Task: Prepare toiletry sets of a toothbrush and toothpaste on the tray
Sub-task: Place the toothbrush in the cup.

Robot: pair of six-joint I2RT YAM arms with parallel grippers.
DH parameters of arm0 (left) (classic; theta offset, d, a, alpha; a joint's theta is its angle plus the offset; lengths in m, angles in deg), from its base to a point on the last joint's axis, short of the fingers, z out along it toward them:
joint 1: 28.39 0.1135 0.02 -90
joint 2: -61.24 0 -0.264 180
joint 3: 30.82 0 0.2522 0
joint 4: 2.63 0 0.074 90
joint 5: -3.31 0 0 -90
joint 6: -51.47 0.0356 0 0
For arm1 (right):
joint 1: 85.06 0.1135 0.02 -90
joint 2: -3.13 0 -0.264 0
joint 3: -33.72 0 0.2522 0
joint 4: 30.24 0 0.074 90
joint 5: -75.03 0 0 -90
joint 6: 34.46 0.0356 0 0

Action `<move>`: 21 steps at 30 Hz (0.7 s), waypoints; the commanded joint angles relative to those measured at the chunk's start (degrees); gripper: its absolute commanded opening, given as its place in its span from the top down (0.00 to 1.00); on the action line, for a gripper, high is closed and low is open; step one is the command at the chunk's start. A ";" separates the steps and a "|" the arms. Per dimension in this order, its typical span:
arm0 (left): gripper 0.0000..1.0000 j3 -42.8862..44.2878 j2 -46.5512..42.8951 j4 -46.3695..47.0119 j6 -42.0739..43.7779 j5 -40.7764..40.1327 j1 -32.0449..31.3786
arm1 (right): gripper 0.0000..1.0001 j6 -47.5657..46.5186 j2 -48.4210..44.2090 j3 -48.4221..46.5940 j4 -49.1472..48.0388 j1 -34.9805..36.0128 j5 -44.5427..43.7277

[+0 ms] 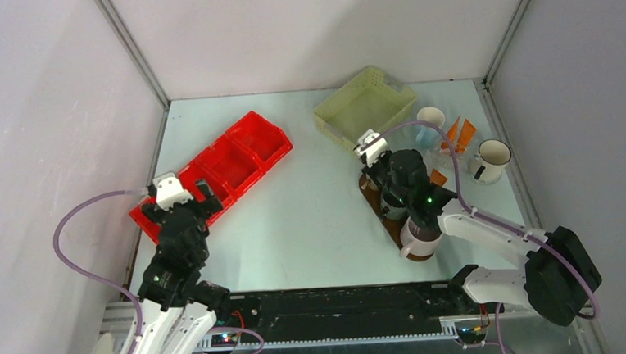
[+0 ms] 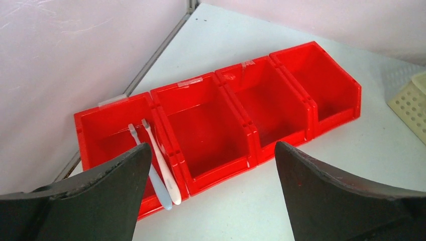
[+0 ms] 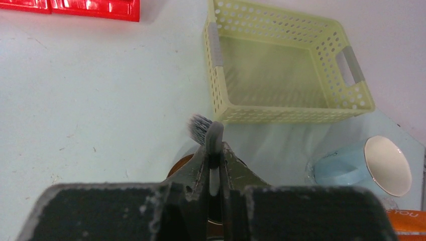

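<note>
My right gripper (image 3: 215, 156) is shut on a toothbrush (image 3: 213, 134), held upright with its bristled head above the fingertips. It hangs over the far end of the dark brown tray (image 1: 370, 191), whose rim (image 3: 180, 166) shows just below the fingers. A mauve-grey mug (image 1: 418, 238) stands on the tray's near end. A dark mug sits under my right gripper (image 1: 385, 177), mostly hidden. Orange toothpaste tubes (image 1: 460, 135) lie at the back right. My left gripper (image 2: 211, 150) is open above the red bin (image 2: 226, 120), where two toothbrushes (image 2: 160, 160) lie in the left compartment.
A pale yellow mesh basket (image 1: 364, 106) stands behind the tray, with a light blue cup (image 3: 351, 165) standing upright to its right. A white mug (image 1: 489, 162) stands near the right wall. The red bin (image 1: 243, 161) runs diagonally at the left.
</note>
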 commanded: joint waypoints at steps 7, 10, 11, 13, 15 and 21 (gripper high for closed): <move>0.00 0.25 -0.60 1.32 -2.88 -6.20 1.38 | 0.64 -0.91 -4.15 1.08 -1.25 2.75 -0.49; 0.00 0.61 -0.40 0.41 -3.42 -7.41 1.63 | 0.60 -0.90 -7.49 1.16 0.83 3.47 -0.76; 0.00 0.93 -0.17 -0.02 -3.71 -7.88 1.74 | 0.59 -0.73 -8.33 1.16 1.26 3.59 -0.89; 0.00 1.45 0.11 -1.64 -4.89 -9.42 2.02 | 0.56 0.01 -11.39 1.16 3.23 3.65 -1.15; 0.00 1.85 0.41 -4.43 -8.02 -10.83 2.67 | 0.52 0.77 -15.03 1.16 4.62 3.68 -1.52; 0.00 2.26 1.74 -9.78 -18.07 -12.07 5.88 | 0.29 2.53 -24.71 1.16 7.71 3.62 -5.06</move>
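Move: The right hand holds the toothbrush upright with its handle already in the dark cup, whose middle lies about 8 cm below and 2 cm back. The green mug stands some 9 cm back and 5 cm right, the basket roughly 17 cm ahead and 2 cm left. From the left hand, the remaining toothbrushes lie about 7 cm left, 2 cm ahead and 15 cm below; the next empty compartment is 10 cm ahead, 2 cm left. The right fingers open from almost shut to about two-thirds, letting go of the toothbrush over the dark cup, and after barely shifting the hand climbs about 9 cm while drawing back some 5 cm and slightly right, its fingers tipping up a little. Meanwhile the wide-open left hand eases about 4 cm left towards the remaining toothbrushes, turning counter-clockwise some 15 degrees and finally starting to sink and draw back slightly. ##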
